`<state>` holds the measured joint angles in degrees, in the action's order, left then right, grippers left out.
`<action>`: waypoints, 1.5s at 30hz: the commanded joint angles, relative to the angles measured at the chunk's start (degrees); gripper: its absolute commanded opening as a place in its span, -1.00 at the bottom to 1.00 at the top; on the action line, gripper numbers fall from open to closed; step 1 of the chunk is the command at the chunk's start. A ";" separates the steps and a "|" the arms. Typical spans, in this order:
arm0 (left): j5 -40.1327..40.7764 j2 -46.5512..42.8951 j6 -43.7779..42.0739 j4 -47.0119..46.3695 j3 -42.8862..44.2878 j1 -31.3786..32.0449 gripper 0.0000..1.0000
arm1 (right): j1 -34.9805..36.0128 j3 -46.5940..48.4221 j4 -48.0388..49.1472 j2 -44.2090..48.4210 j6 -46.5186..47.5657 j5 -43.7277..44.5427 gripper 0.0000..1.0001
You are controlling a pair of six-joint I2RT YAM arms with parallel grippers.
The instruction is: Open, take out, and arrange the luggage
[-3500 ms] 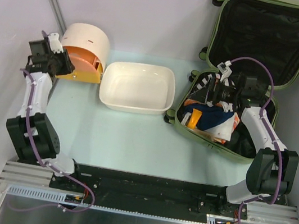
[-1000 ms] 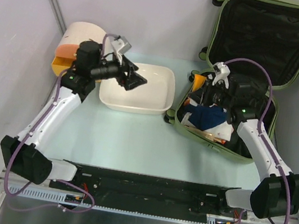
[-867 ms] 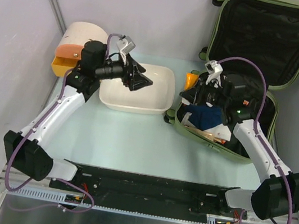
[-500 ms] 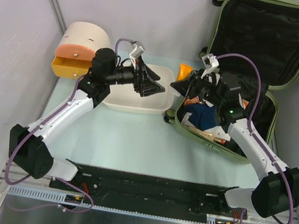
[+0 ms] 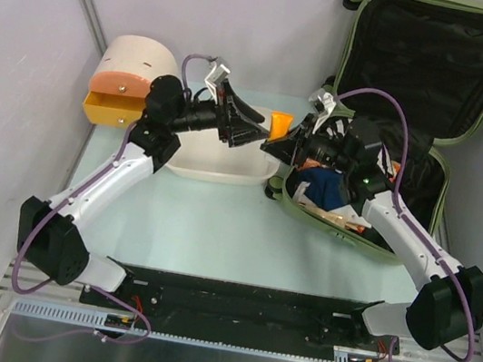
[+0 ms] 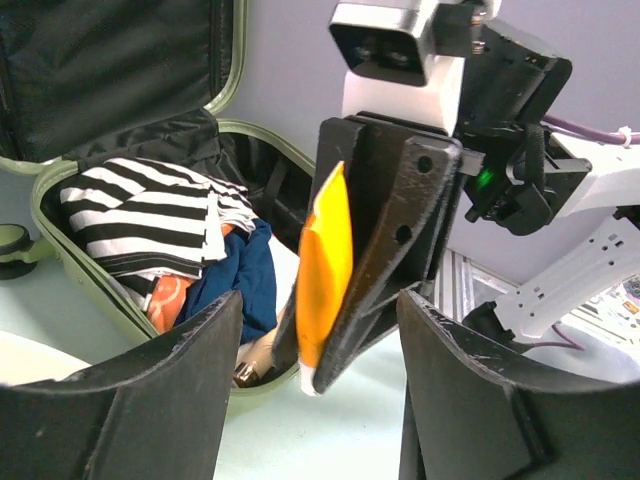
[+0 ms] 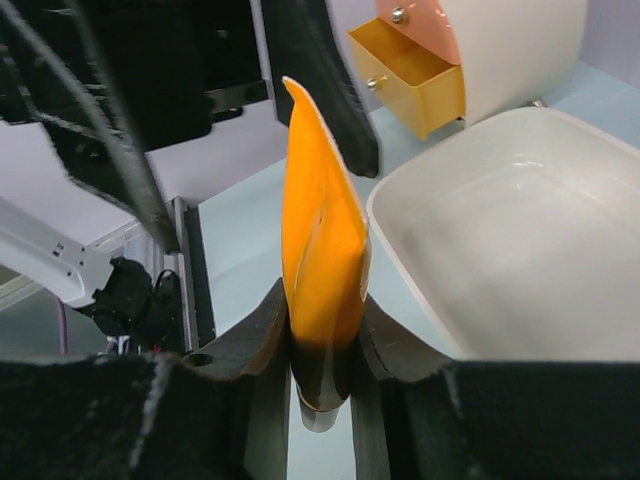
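The luggage (image 5: 436, 56) lies open at the right with its lid raised, and clothes fill its base, among them a striped cloth (image 6: 150, 215) and a blue cloth (image 5: 324, 183). My right gripper (image 5: 283, 142) is shut on an orange tube (image 5: 280, 123) with a white cap, holding it upright just left of the luggage, over the right end of the white tub (image 5: 216, 166). In the right wrist view the tube (image 7: 320, 240) is pinched low down between both pads. My left gripper (image 5: 256, 134) faces it, open. In the left wrist view its jaws stand on either side of the tube (image 6: 325, 270) without touching it.
A round cream drawer box (image 5: 135, 68) stands at the back left, its yellow drawer (image 5: 106, 107) pulled out. The tub's rim (image 7: 430, 300) passes right under the tube. Both grippers face each other above the tub. The luggage lid (image 6: 100, 60) leans against the back wall.
My left arm swung from the drawer box across the tub to the right. The right gripper lifted the orange tube out of the luggage and carried it left. The left jaws opened wider.
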<state>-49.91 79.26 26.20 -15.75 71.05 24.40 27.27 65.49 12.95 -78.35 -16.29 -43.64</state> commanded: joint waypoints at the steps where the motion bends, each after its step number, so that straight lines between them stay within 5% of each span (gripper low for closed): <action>1: -1.15 1.07 2.72 -3.41 2.60 0.91 0.35 | 1.56 1.30 5.33 -0.23 2.14 -4.52 -0.89; 4: -1.07 1.77 3.51 -3.59 3.04 1.44 0.31 | 2.26 1.30 6.65 -0.67 1.88 -5.76 -0.88; 7: -1.42 2.03 3.78 -3.94 3.40 1.96 0.06 | 2.97 1.30 6.74 -0.75 1.97 -5.93 -0.89; 10: -2.03 1.95 3.95 -4.20 3.13 1.88 -0.45 | 3.14 1.30 6.39 -0.84 2.23 -5.58 -0.87; 11: -2.29 1.42 3.78 -4.20 3.05 1.88 -0.95 | 3.14 1.30 6.12 -0.76 2.41 -5.49 -0.82; 12: -1.95 0.81 3.51 -4.20 2.78 1.27 -1.00 | 3.06 1.30 5.16 -0.67 2.58 -4.62 -0.72; 15: -1.86 -1.56 3.16 -1.24 0.85 -2.84 -1.00 | 1.57 1.30 1.92 0.03 4.34 -2.86 -0.01; 16: -1.94 -1.92 0.03 1.74 1.28 -4.26 -1.00 | 0.95 1.30 0.77 0.30 4.60 -2.16 0.41; 18: -0.63 -3.06 -8.04 15.22 3.65 -8.56 -1.00 | -1.76 1.30 -2.12 1.00 5.39 -0.58 0.58; 19: 0.07 -3.67 -18.53 20.88 6.01 -9.63 -0.99 | -2.82 1.30 -3.01 1.26 5.57 -0.31 0.76; 24: 21.74 -4.12 -58.52 47.77 14.63 -13.15 -0.99 | -7.84 1.30 -8.81 2.23 8.56 -0.22 0.80; 30: 34.26 -3.33 -87.67 52.84 14.12 -20.17 -0.93 | -9.78 1.30 -12.60 2.41 11.81 -0.31 0.80; 45: 32.68 11.78 -111.97 54.42 22.73 -31.08 -0.92 | -10.13 1.30 -15.15 1.88 13.04 -0.31 0.80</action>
<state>-15.55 89.19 -75.64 37.63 90.72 -5.65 17.47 65.49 -2.04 -77.91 -4.43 -43.99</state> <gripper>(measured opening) 0.047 0.899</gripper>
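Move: The orange tube, still in the right fingers, sits about 4 cm to the right of the open left gripper, 1 cm ahead and 1 cm lower. Counted from the left hand, the open drawer is some 33 cm left, 20 cm ahead and 22 cm down; the white tray is about 9 cm left, 14 cm ahead, 30 cm down. From the right hand, the left gripper is roughly 6 cm left, 1 cm ahead and 3 cm higher, while the suitcase base lies 24 cm right, 10 cm ahead, 23 cm below. The orange tube is nudged about 2 cm left and 2 cm back by the right hand into the left gripper, which eases right and pinches it; the right fingers then open and withdraw right, forward and down. The left hand sweeps it some 35 cm left, 15 cm forward and 9 cm down towards the drawer, rolling and swinging roughly 90 degrees to point forward and down. ##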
